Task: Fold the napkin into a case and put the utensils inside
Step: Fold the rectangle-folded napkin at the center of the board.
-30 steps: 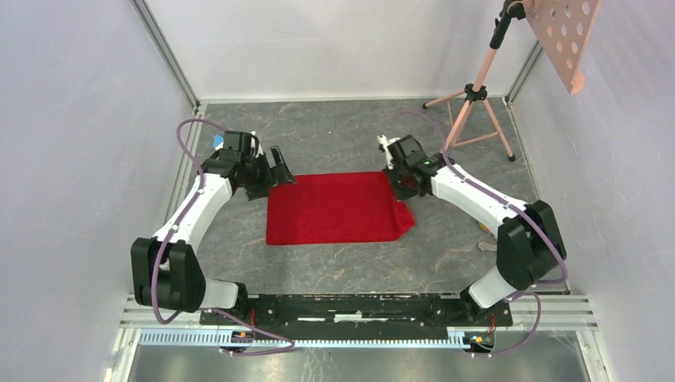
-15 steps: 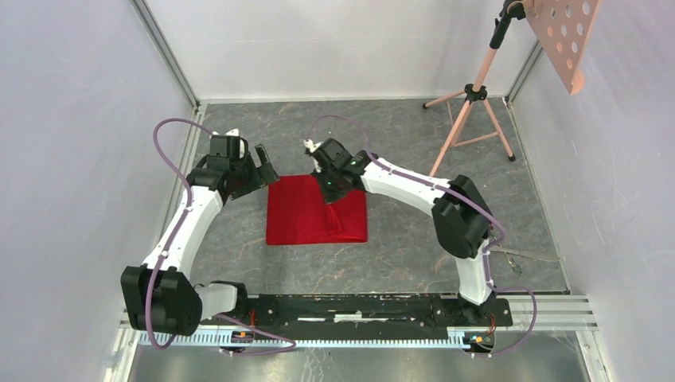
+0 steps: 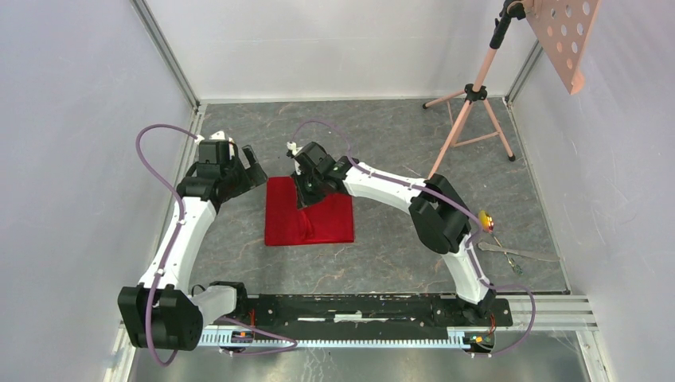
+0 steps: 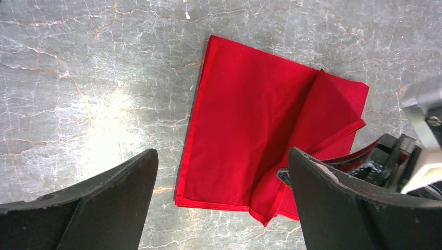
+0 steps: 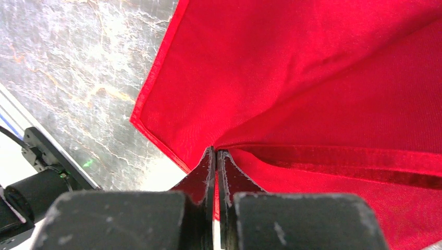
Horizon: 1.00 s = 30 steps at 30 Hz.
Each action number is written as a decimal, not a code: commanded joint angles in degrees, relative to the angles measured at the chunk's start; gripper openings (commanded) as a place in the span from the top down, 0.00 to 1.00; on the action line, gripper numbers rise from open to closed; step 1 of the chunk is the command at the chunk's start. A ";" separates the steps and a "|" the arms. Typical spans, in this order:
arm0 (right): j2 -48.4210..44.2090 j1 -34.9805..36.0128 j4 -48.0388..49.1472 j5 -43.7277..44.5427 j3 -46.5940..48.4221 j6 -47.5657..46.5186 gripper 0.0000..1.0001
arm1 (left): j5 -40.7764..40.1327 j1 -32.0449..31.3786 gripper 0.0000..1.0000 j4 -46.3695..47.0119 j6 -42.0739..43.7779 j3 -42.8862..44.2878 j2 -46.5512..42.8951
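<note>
The red napkin (image 3: 318, 227) lies on the marble table, its right part doubled over to the left. My right gripper (image 3: 306, 193) is shut on the napkin's folded-over edge towards its near side, and that edge hangs a little above the lower layer. In the right wrist view the right gripper (image 5: 216, 152) pinches red hem, with the napkin (image 5: 312, 78) spreading beyond. My left gripper (image 3: 253, 161) hovers open just left of the far left corner. In its own view the left gripper (image 4: 221, 156) frames the napkin (image 4: 245, 114), empty. Silver utensils (image 3: 517, 255) lie at the right.
A tripod stand (image 3: 471, 94) stands at the back right under a perforated board (image 3: 567, 36). A small yellow and red object (image 3: 486, 220) sits by the right arm's elbow. Grey walls close in both sides, and a rail (image 3: 358, 306) runs along the near edge.
My right gripper has carried the napkin's right edge leftward across the cloth, so the napkin now shows about half as wide. The left gripper drew slightly left and back, staying open.
</note>
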 commanded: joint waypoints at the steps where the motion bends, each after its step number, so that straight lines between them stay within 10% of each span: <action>1: 2.09 0.32 5.13 -3.56 3.72 3.29 0.99 | -1.75 0.21 0.00 1.89 0.62 -0.22 -1.63; 30: 12.53 1.15 7.26 -7.10 13.49 4.78 1.00 | -0.39 0.86 0.00 2.26 0.83 -0.40 -1.70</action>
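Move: The right hand already holds the napkin's loose end, about 6 cm above the table. The middle of the napkin's left edge lies some 10 cm to this hand's left and about level with it, the far left corner 10 cm farther out than the hand and 10 cm left, the near left corner 10 cm back and 10 cm left. The bend lies about 14 cm right. From the idle left hand that left edge is nearly straight below, roughly 16 cm down. The right hand, its shut fingers still pinching the middle of the napkin's loose end, draws it leftward across the lower layer towards the napkin's left edge, about 5.5 cm and slowing as it goes. Over the last part it mostly sinks, roughly 2 cm towards the table, the wrist having tilted a little under 10 degrees so that the fingers swing out to the left. ##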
